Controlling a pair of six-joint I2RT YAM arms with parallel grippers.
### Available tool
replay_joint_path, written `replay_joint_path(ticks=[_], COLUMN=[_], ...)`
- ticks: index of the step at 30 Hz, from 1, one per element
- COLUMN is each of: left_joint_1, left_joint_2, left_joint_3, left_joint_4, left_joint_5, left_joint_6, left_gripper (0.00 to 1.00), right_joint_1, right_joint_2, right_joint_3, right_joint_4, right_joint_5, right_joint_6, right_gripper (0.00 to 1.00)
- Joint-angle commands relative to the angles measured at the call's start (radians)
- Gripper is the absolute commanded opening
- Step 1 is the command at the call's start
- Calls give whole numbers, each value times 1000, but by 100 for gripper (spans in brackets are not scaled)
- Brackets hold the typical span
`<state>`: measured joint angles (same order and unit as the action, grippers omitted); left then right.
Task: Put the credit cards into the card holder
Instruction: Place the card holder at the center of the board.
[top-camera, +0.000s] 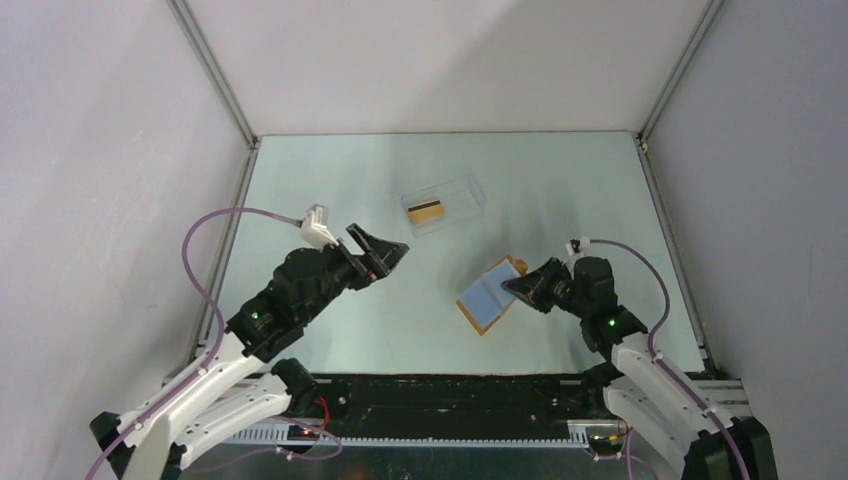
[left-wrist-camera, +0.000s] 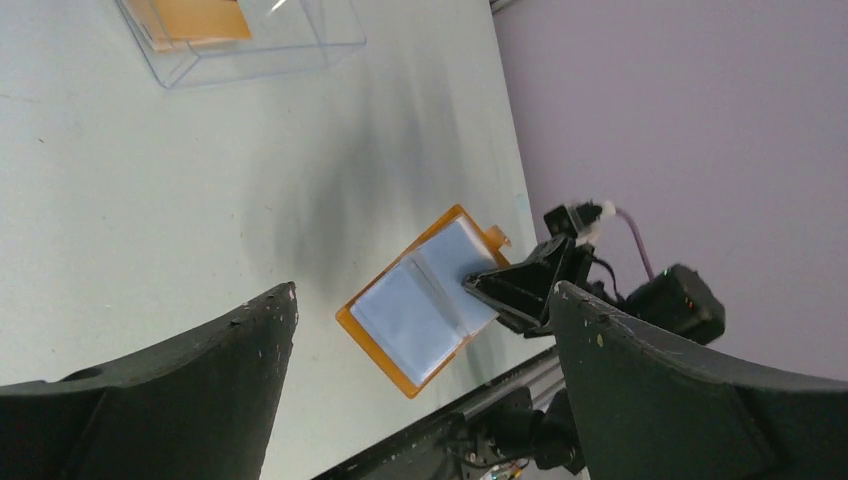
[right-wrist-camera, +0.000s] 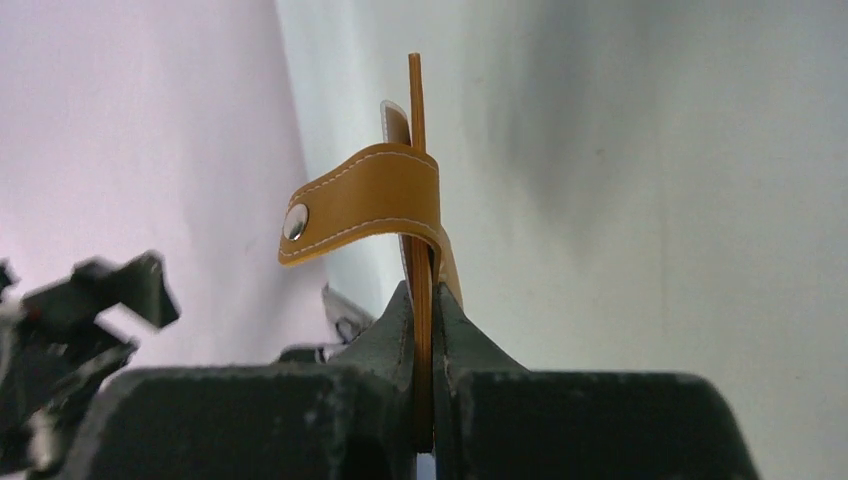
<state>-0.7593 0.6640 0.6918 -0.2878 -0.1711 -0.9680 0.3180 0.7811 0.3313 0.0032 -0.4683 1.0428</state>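
Observation:
The card holder (top-camera: 488, 300) lies open and held up off the table, its blue-grey pockets facing up inside an orange rim (left-wrist-camera: 425, 305). My right gripper (top-camera: 520, 286) is shut on its right edge; in the right wrist view the jaws (right-wrist-camera: 422, 300) pinch the orange cover below the snap strap (right-wrist-camera: 365, 200). A golden-orange credit card (top-camera: 425, 210) with a dark stripe rests inside the clear box (top-camera: 462, 196). Above the table, left of the holder, my left gripper (top-camera: 386, 256) stands open and holds nothing; its fingers (left-wrist-camera: 200, 370) frame the holder from afar.
The clear plastic box (left-wrist-camera: 300, 40) stands at the back middle of the pale green table (top-camera: 330, 190). Grey walls close in the left, right and back sides. A black rail (top-camera: 450, 395) runs along the near edge.

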Motion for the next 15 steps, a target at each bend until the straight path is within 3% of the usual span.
replay_joint_path(ticks=[1,6,10,15], left_joint_1=[6,7,9,10], left_joint_2=[36,74,93,103], left_joint_3=[63,72,69,68], left_joint_4=[-29,-27,-28,-26], left_joint_5=[-86,-52,-21,8], left_joint_6=[45,41,44,60], left_gripper=[99,99,99,98], right_joint_1=[94,247,266,268], right_joint_2=[-101,-170,-157,-131], right_joint_3=[-36,-137,-246,-278], right_joint_4=[-36,-21,86,121], right_joint_5=[465,776,823,835], right_joint_6=[171,310,468,484], right_gripper=[0,0,0,0])
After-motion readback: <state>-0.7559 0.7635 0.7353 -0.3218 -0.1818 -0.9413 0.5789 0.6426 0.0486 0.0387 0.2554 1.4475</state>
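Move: The right hand already grips the open card holder by its strap side; the holder's middle is about 3 cm left and 2 cm back of that hand. The bare board it is being lowered to lies roughly 13 cm below the hand, some 3 cm to its right and 1 cm back. The clear box stands about 26 cm ahead and 11 cm left, 12 cm lower. From the left hand the holder lies about 21 cm right, 4 cm back and 13 cm lower. Keeping its fingers shut on the card holder, the right hand lowers it about 9 cm towards the bare board in front of the right arm while carrying it some 5 cm to the right, with next to no forward travel and the descent quickening in the second half. On the way the wrist swings about 30 degrees clockwise, so the fingers point more nearly straight ahead and the slanted holder is brought round square to the board. ##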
